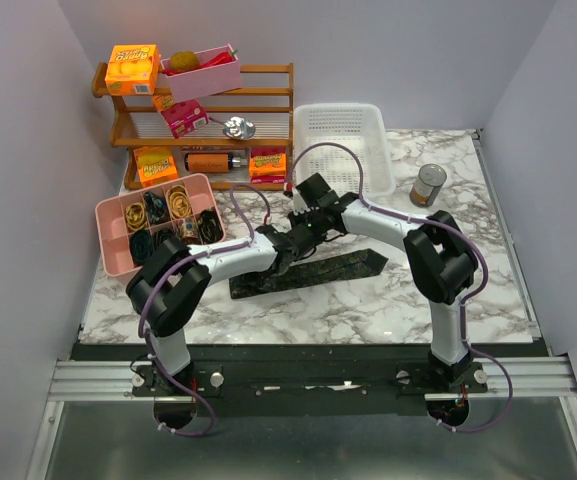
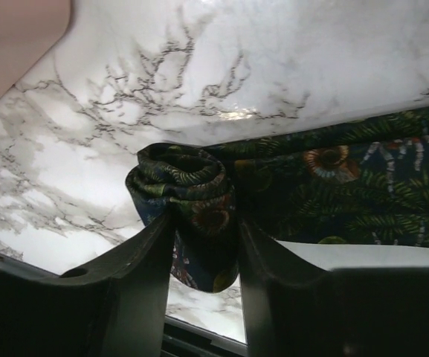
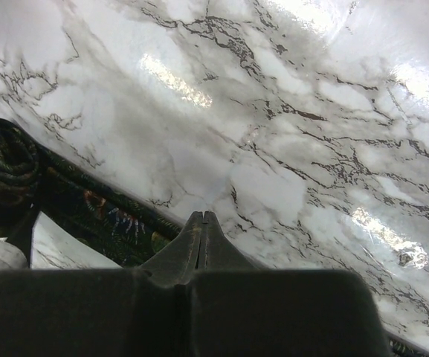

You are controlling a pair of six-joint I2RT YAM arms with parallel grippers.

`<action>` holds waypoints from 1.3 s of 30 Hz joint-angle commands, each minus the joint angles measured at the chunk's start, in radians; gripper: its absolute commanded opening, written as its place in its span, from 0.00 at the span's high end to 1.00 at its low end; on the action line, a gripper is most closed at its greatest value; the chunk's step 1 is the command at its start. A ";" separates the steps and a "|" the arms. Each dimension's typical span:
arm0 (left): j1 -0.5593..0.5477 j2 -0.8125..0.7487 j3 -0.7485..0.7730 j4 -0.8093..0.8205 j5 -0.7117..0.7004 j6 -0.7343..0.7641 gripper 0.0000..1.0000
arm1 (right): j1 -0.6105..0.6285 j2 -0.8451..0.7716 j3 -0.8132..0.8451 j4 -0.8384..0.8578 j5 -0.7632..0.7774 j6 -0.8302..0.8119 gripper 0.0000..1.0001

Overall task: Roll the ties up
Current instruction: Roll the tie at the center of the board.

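One tie (image 1: pixel 340 268), dark with a green leaf print, lies flat across the middle of the marble table. One end of it is wound into a small roll (image 2: pixel 181 178). My left gripper (image 2: pixel 203 219) is partly open and opening at the roll: its fingers (image 2: pixel 151 253) are on both sides of the fabric, with a fold hanging between them. My right gripper (image 3: pixel 201 217) is shut and empty, its tips just above the flat part of the tie (image 3: pixel 99 212). The roll (image 3: pixel 6 160) shows at the left of the right wrist view. In the top view both grippers (image 1: pixel 296 240) meet over the tie.
A pink compartment tray (image 1: pixel 108 262) of elastic loops stands at the left. Its corner (image 2: pixel 13 44) shows in the left wrist view. Behind are a wooden shelf (image 1: pixel 268 112) with boxes, a white basket (image 1: pixel 343 140) and a can (image 1: pixel 428 185).
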 commanded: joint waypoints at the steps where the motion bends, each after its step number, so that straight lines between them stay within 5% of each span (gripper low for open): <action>1: -0.009 0.002 -0.010 0.106 0.089 -0.039 0.43 | -0.003 -0.030 -0.019 0.018 0.006 -0.008 0.99; 5: -0.009 -0.011 -0.022 0.158 0.097 -0.060 0.30 | -0.001 -0.029 -0.021 0.018 0.000 -0.010 0.99; 19: 0.040 -0.313 -0.132 0.232 0.050 -0.079 0.18 | 0.022 -0.059 -0.012 0.022 -0.068 -0.031 0.99; 30: 0.382 -0.731 -0.505 0.499 0.448 -0.053 0.05 | 0.172 -0.041 0.073 0.025 -0.161 -0.034 0.99; 39: 0.551 -0.844 -0.692 0.637 0.669 -0.075 0.05 | 0.234 0.074 0.160 0.024 -0.190 -0.019 0.99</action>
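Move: The tie's roll sits between the left fingers, its middle about 1 cm to the left and 1 cm below. The flat tail's free end is about 25 cm to the left hand's right and 4 cm ahead; the pink tray is some 18 cm left and 14 cm ahead. From the right hand, its shut tips low by the tie's far edge, the roll is about 14 cm left, 9 cm back and 2 cm lower. The left hand spreads its half-open fingers fully and comes free of the roll, easing about 3 cm right, then lifting some 6 cm and swinging back left past the roll, sinking again to its outer left side while rolling roughly 45 degrees, left side down. The right hand first waits by the tail with fingers shut, then sweeps some 10 cm left, about as far back and 5 cm up towards the roll, turning about 20 degrees counter-clockwise. ##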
